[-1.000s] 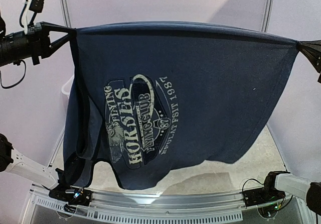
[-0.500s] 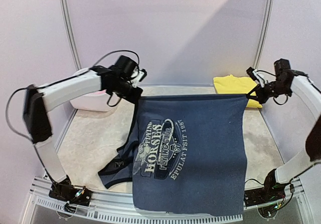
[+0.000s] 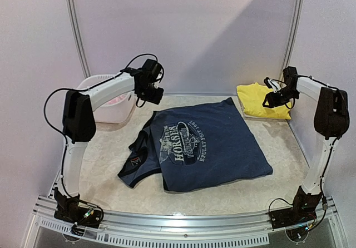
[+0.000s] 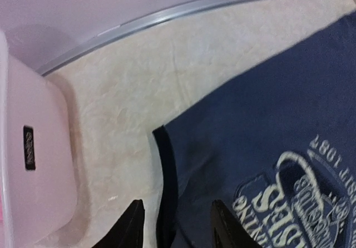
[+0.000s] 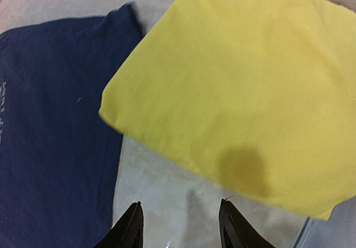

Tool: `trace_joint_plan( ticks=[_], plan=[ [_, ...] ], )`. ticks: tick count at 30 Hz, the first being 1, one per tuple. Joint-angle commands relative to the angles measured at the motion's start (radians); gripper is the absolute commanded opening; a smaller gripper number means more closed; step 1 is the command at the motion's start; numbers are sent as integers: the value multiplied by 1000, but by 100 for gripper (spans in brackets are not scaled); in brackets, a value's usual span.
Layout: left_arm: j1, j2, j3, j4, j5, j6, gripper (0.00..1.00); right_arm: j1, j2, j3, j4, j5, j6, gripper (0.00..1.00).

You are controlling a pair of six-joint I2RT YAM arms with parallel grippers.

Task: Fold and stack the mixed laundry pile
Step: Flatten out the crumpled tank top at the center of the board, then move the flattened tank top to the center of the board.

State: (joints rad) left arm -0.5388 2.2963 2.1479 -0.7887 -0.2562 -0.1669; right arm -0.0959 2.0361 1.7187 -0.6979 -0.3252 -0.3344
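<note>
The navy tank top (image 3: pixel 214 148) with its white horse print lies spread flat on the table, one strap end bunched at its left (image 3: pixel 133 167). My left gripper (image 3: pixel 154 96) hovers open just above its far-left corner. In the left wrist view the dark-edged hem (image 4: pixel 167 164) runs between the open fingertips (image 4: pixel 132 226), untouched by either. My right gripper (image 3: pixel 270 100) stands open at the near edge of the folded yellow garment (image 3: pixel 257 99), over bare table (image 5: pixel 167 187) between the yellow garment (image 5: pixel 239 75) and the navy cloth (image 5: pixel 50 125). Something pink (image 3: pixel 118 99) shows inside the basket.
The white slotted basket (image 3: pixel 97 106) stands at the back left, close beside my left arm; its wall (image 4: pixel 33 164) fills the left of the left wrist view. A metal rail (image 3: pixel 183 221) runs along the table's near edge. Walls close in behind and at both sides.
The tank top, held stretched in the air by both grippers, came down and now lies on the table. Both grippers have opened and let go of its far corners.
</note>
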Motion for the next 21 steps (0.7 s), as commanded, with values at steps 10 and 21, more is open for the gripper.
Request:
trace_joint_plan(
  ticks=[10, 21],
  plan=[
    [-160, -488, -728, -62, 224, -35, 43, 11, -543, -577, -196, -97, -388, 46],
    [-228, -520, -922, -167, 320, -30, 42, 57, -606, -837, -204, 5, -667, 48]
  ],
)
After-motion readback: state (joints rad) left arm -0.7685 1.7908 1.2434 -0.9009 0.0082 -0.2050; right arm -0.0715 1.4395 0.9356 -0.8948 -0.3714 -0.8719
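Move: The left hand's goal, the crumpled strap end of the tank top with the neck label, lies about 27 cm back, 5 cm left and 13 cm below. The printed body's middle is some 18 cm back and 20 cm right of that hand, the basket roughly 23 cm left and level with it. From the right hand, the tank top's near right corner is about 29 cm back, 6 cm left, 12 cm below; the yellow cloth lies some 6 cm ahead and 1 cm left. Already clear of the tank top's far edge, the left hand swings back about 28 cm towards the crumpled strap end, sinking some 9 cm mostly late on, while its half-open fingers tip some 30 degrees to point nearly straight down and turn a little clockwise. The right hand draws back off the yellow cloth about 25 cm towards the near right corner, edging left, rising slightly before sinking to end lower than it began; it turns counter-clockwise, its fingers stay half open, and it ends above and just beyond that corner without a visible touch. ##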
